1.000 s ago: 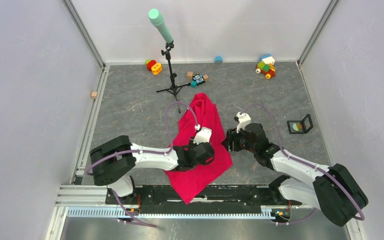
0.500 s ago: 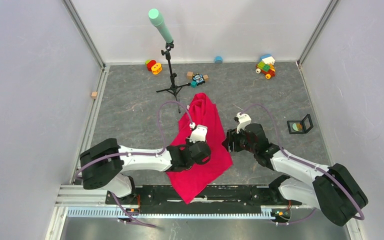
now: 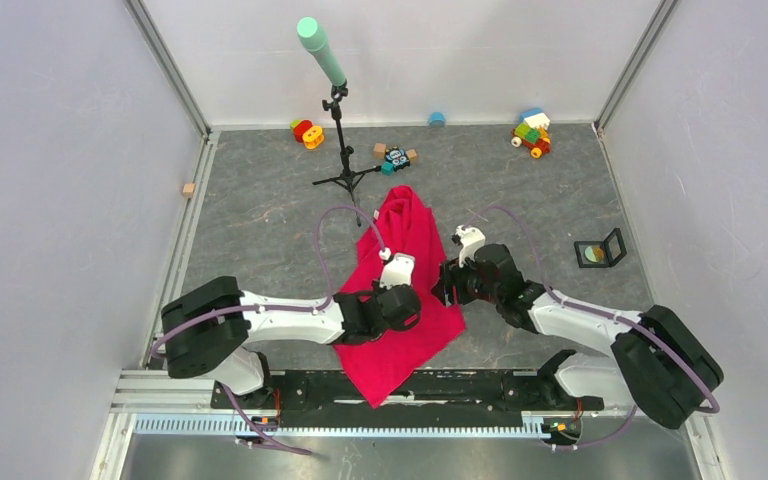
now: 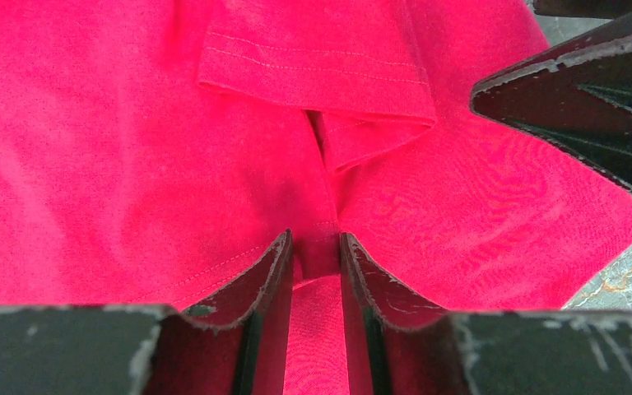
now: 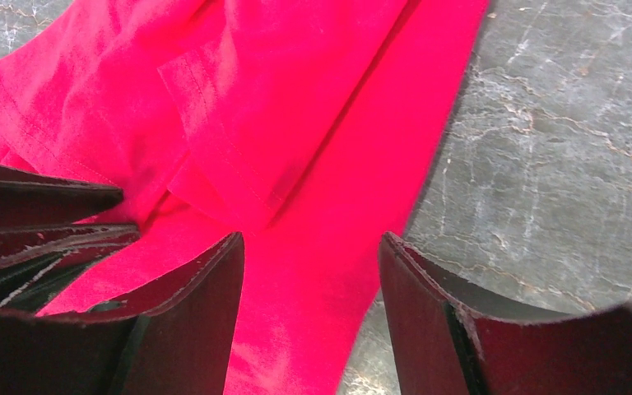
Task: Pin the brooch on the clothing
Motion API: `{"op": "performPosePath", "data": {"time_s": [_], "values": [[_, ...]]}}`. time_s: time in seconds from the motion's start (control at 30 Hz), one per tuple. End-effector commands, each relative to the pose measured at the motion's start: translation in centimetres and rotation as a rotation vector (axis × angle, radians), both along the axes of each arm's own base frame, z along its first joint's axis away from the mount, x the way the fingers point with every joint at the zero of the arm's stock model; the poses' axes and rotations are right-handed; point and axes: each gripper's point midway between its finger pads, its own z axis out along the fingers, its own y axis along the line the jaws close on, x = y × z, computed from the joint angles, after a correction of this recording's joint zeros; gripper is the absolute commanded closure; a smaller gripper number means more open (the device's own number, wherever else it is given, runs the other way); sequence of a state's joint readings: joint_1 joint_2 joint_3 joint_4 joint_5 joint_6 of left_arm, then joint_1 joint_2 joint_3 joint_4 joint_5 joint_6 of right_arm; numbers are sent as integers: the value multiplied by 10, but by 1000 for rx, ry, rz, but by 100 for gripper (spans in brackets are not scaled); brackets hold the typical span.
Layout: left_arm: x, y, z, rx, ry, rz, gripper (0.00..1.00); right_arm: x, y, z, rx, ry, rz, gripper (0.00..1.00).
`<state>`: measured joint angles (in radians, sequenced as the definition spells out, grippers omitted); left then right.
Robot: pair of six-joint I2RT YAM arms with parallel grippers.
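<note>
The clothing, a bright red-pink T-shirt, lies crumpled on the grey floor between my two arms. My left gripper rests on its middle. In the left wrist view its fingers stand close together with the clothing between the tips, not yet pinched. My right gripper is open at the shirt's right edge. The right wrist view has its jaws straddling the clothing's hem and bare floor. The brooch, a small yellowish-green disc, sits in an open black box at the right.
A black tripod with a teal-tipped pole stands behind the shirt. Toy blocks and small toys lie along the back wall. A wooden cube sits at the left rail.
My left gripper's jaws have narrowed onto a fold of the shirt and its height is about the same. My right gripper has slid left toward the shirt's edge, still open.
</note>
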<state>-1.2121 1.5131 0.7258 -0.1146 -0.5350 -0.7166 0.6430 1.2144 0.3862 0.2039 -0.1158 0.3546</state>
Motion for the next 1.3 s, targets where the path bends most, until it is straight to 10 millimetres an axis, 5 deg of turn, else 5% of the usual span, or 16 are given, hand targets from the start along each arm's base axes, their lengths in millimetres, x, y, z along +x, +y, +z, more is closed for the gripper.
{"op": "performPosePath", "data": {"time_s": [0.0, 0.17, 0.4, 0.63, 0.8, 0.9, 1.07, 1.17, 1.27], "values": [[1, -10, -2, -49, 6, 20, 67, 14, 21, 21, 50, -57, 27, 34], [3, -4, -6, -35, -1, 51, 91, 22, 34, 20, 44, -61, 49, 32], [7, 9, 9, -44, -49, 86, 96, 37, 53, 16, 2, -60, 94, 31], [6, 14, 8, -33, -37, 107, 98, 29, 77, -5, -53, -18, 159, 31], [10, 29, 17, -9, -69, 151, 98, 38, 68, -8, -147, -49, 68, 60], [19, 51, 36, 35, -107, 207, 98, 48, 55, 13, -183, -102, -5, 75], [50, 107, 89, 34, -153, 330, 98, 73, 25, 79, -267, -237, -139, 83], [70, 151, 137, -28, -220, 429, 98, 89, 2, 117, -316, -275, -223, 83], [82, 197, 199, -64, -343, 527, 98, 103, -15, 180, -350, -362, -292, 90]]}}
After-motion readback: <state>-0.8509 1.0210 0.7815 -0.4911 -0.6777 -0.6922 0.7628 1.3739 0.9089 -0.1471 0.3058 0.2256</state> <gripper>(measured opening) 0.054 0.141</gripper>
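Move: The stitched hem edge of the red clothing lies right under the left fingertips, 1–2 cm below; the tripod base stands some 30 cm ahead of that hand and 10 cm left. For the right hand, the clothing's folded sleeve cuff is about 6 cm left, 2 cm ahead and 3 cm below, with the hem edge 8 cm left and 5 cm back. The open black box stands about 28 cm right of the right hand, 11 cm ahead. The left hand sinks about 1 cm and shuts its fingers on the hem edge, waits there with only a slight leftward creep, then sweeps left, up and forward, roughly 14, 12 and 7 cm, turning some 25 degrees counter-clockwise with the cloth still pinched. The right hand meanwhile slides left about 7 cm with open fingers, edging forward and down onto the folded sleeve cuff, pinches it, then lifts over 11 cm, going forward and back to the right as its wrist tips up. ##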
